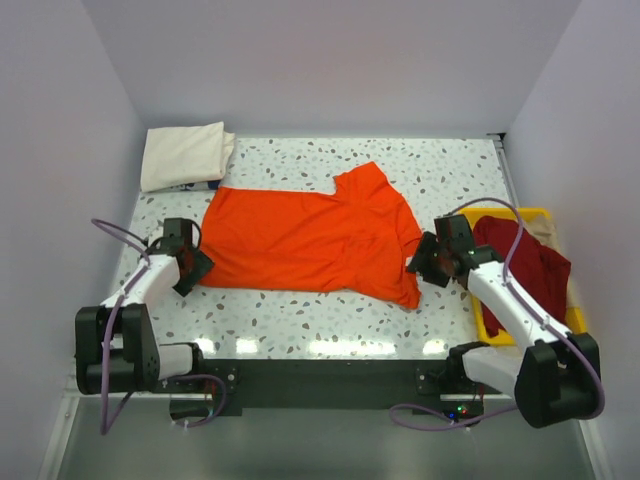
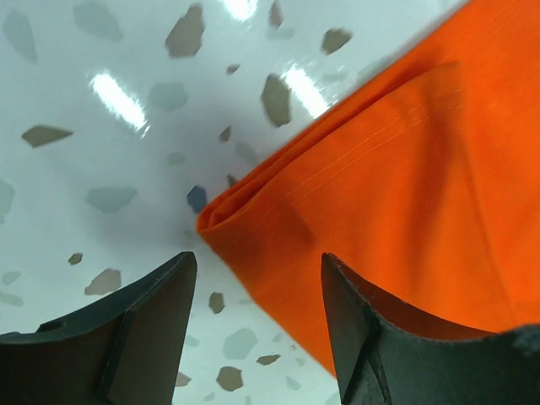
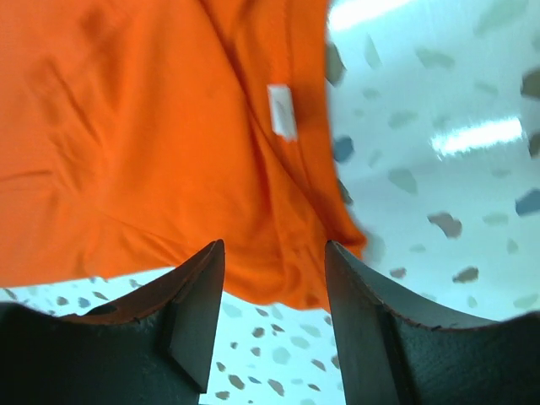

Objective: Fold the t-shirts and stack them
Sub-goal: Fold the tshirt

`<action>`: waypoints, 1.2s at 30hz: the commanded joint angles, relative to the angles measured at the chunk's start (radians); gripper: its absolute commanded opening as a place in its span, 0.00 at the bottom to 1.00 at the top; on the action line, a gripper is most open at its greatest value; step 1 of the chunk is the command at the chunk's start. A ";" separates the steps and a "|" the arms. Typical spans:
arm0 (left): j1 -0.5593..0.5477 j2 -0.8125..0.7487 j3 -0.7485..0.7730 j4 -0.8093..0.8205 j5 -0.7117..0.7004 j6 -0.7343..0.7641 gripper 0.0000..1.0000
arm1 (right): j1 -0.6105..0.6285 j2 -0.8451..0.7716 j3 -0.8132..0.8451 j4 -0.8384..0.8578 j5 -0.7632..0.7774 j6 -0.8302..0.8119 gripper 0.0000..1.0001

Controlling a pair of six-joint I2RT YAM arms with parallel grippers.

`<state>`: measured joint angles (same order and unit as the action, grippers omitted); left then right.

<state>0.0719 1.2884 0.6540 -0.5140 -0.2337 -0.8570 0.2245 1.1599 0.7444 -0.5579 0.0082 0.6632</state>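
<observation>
The orange t-shirt (image 1: 310, 240) lies folded lengthwise across the middle of the speckled table, one sleeve sticking up at the back right. Its folded left corner (image 2: 253, 211) shows in the left wrist view, just ahead of my left gripper (image 2: 257, 270), which is open and holds nothing. My right gripper (image 3: 274, 253) is open too, over the shirt's right edge (image 3: 295, 270) near the small white neck label (image 3: 282, 110). A cream t-shirt (image 1: 183, 154) sits folded at the back left corner. A dark red t-shirt (image 1: 525, 265) lies crumpled in the yellow tray (image 1: 535, 213) on the right.
White walls close in the table on the left, back and right. The yellow tray stands against the right wall, beside my right arm. A dark bar runs along the near edge between the arm bases.
</observation>
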 commanded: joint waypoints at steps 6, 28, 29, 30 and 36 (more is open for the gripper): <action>0.008 -0.061 -0.071 0.054 -0.013 -0.050 0.65 | 0.003 -0.120 -0.132 -0.076 -0.011 0.021 0.49; 0.008 -0.006 -0.090 0.086 -0.070 -0.096 0.42 | 0.050 0.018 -0.137 0.021 0.024 -0.008 0.08; 0.008 -0.006 -0.093 0.085 -0.079 -0.096 0.39 | 0.050 0.020 -0.128 0.004 0.030 -0.020 0.03; 0.008 -0.008 -0.090 0.081 -0.084 -0.096 0.36 | 0.050 0.021 -0.117 -0.011 0.035 -0.037 0.02; 0.008 -0.029 -0.077 0.059 -0.121 -0.063 0.02 | 0.050 0.021 -0.051 -0.103 0.088 -0.085 0.00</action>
<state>0.0719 1.2751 0.5743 -0.4553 -0.3027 -0.9321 0.2703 1.1805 0.6357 -0.5915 0.0444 0.6308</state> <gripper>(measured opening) 0.050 0.039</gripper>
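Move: The near right corner of the orange t-shirt lies about 5 cm back from the right hand and some 6 cm below it; the collar tag is about 5 cm ahead and 2 cm left of that hand, and the yellow box's middle about 31 cm to its right, level with it. The left hand already hovers over the near left corner, about 1 cm back, 1 cm left and 2 cm down; the folded white pile sits some 35 cm ahead of it and 3 cm left. The open right hand comes down about 6 cm while drawing back about 5 cm onto the shirt's near right corner, its fingers tipping roughly 10 degrees steeper, closes to pinch the cloth there, then rises about 1.5 cm with a slight forward drift. The left hand, still wide open at first, settles only a centimetre or two down and back onto the near left corner, eases a little left, and shuts its fingers on the corner later than the right. ##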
